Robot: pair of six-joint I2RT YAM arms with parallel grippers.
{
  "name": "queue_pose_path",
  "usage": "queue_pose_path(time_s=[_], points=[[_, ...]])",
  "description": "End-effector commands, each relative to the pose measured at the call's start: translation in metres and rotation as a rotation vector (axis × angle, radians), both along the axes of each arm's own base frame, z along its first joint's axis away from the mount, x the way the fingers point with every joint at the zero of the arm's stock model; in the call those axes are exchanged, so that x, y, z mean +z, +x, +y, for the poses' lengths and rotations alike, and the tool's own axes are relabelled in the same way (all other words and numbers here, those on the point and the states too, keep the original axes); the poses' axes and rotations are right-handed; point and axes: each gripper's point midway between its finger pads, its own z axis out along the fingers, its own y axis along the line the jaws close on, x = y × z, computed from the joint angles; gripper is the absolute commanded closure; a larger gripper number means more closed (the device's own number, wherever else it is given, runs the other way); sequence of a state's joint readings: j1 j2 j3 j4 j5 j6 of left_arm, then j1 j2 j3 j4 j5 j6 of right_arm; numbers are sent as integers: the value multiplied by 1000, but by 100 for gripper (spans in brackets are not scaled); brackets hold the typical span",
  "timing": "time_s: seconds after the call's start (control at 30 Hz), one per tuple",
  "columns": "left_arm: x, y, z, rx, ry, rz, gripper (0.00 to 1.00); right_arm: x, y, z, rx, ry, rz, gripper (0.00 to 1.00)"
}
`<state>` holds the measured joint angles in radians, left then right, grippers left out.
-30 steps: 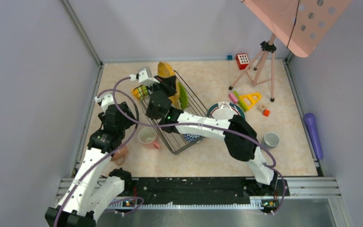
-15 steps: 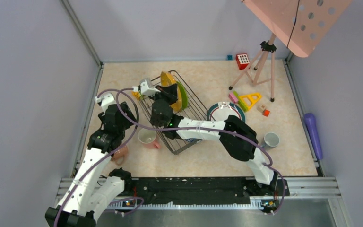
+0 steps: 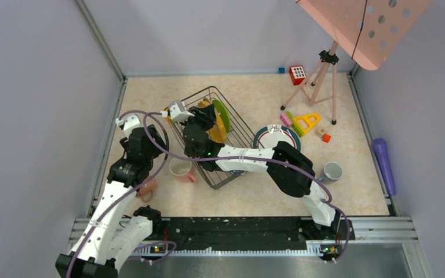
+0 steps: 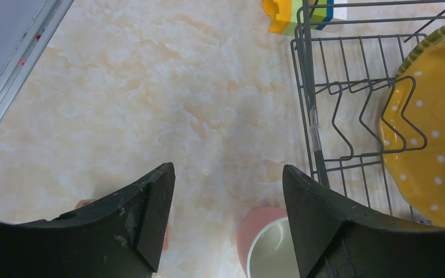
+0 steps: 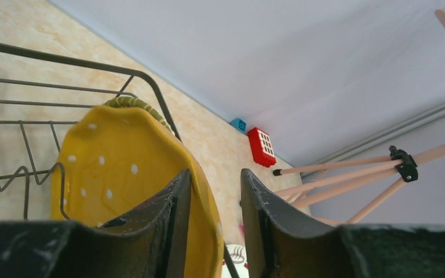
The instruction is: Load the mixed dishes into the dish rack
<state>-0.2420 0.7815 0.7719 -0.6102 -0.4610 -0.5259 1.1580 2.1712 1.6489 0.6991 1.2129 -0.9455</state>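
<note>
The dish rack (image 3: 239, 124) stands mid-table. In it the yellow-orange dotted plate (image 3: 218, 132) stands on edge beside the lime green plate (image 3: 223, 114). My right gripper (image 3: 204, 117) is over the dotted plate (image 5: 110, 168). Its jaws (image 5: 215, 174) straddle the rim slightly apart, with a gap on the right side. A blue-white patterned bowl (image 3: 236, 168) peeks out under the right arm. My left gripper (image 3: 149, 146) hangs open (image 4: 229, 174) over bare table beside a pink mug (image 4: 261, 237). A second pink mug (image 3: 147, 186) is half hidden by the left arm.
The white plate with green-red rim (image 3: 276, 137) lies right of the rack, and the grey-blue mug (image 3: 332, 171) stands nearer. Toy blocks (image 3: 304, 121), a tripod (image 3: 323, 78) and a purple cylinder (image 3: 383, 165) occupy the right side. A yellow-green-white piece (image 4: 301, 11) sits at the rack's far left corner.
My right gripper came down and toward me with the dotted plate, setting it into the rack, and its jaws have parted. The left arm has not moved.
</note>
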Motion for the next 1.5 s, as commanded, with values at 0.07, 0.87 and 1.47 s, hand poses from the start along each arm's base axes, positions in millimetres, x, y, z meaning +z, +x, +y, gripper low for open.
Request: queue_pose_path(time_s=[0.07, 0.87, 1.47], points=[[12, 5, -1, -3, -8, -38, 27, 24, -6, 15, 87, 97, 1, 58], [8, 11, -32, -193, -54, -27, 25, 71, -29, -48, 270, 635, 309, 37], [5, 5, -93, -593, -124, -14, 26, -68, -57, -264, -57, 1121, 636, 40]])
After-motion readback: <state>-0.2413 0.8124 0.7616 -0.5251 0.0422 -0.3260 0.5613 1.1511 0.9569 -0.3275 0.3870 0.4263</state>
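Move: The white plate with the green rim lies about 26 cm to the right hand's right, level fore-and-aft and some 24 cm below. The yellow dotted plate stands in the rack under this hand, its middle 11 cm down, with the green plate some 5 cm right of the hand and 11 cm down. From the left hand, the pink mug lies 7 cm right, about level fore-and-aft, 15 cm below; a second mug is 7 cm left, 8 cm back. Open the right gripper wider to free the yellow plate's rim, dipping slightly left, then lift clear and sweep about 26 cm right over the rack towards the white plate, sinking at the end while the wrist rolls left side up and tips the fingers forward-down. Meanwhile bring the open left gripper some 8 cm right towards the pink mug, yawing about 30 degrees clockwise. ##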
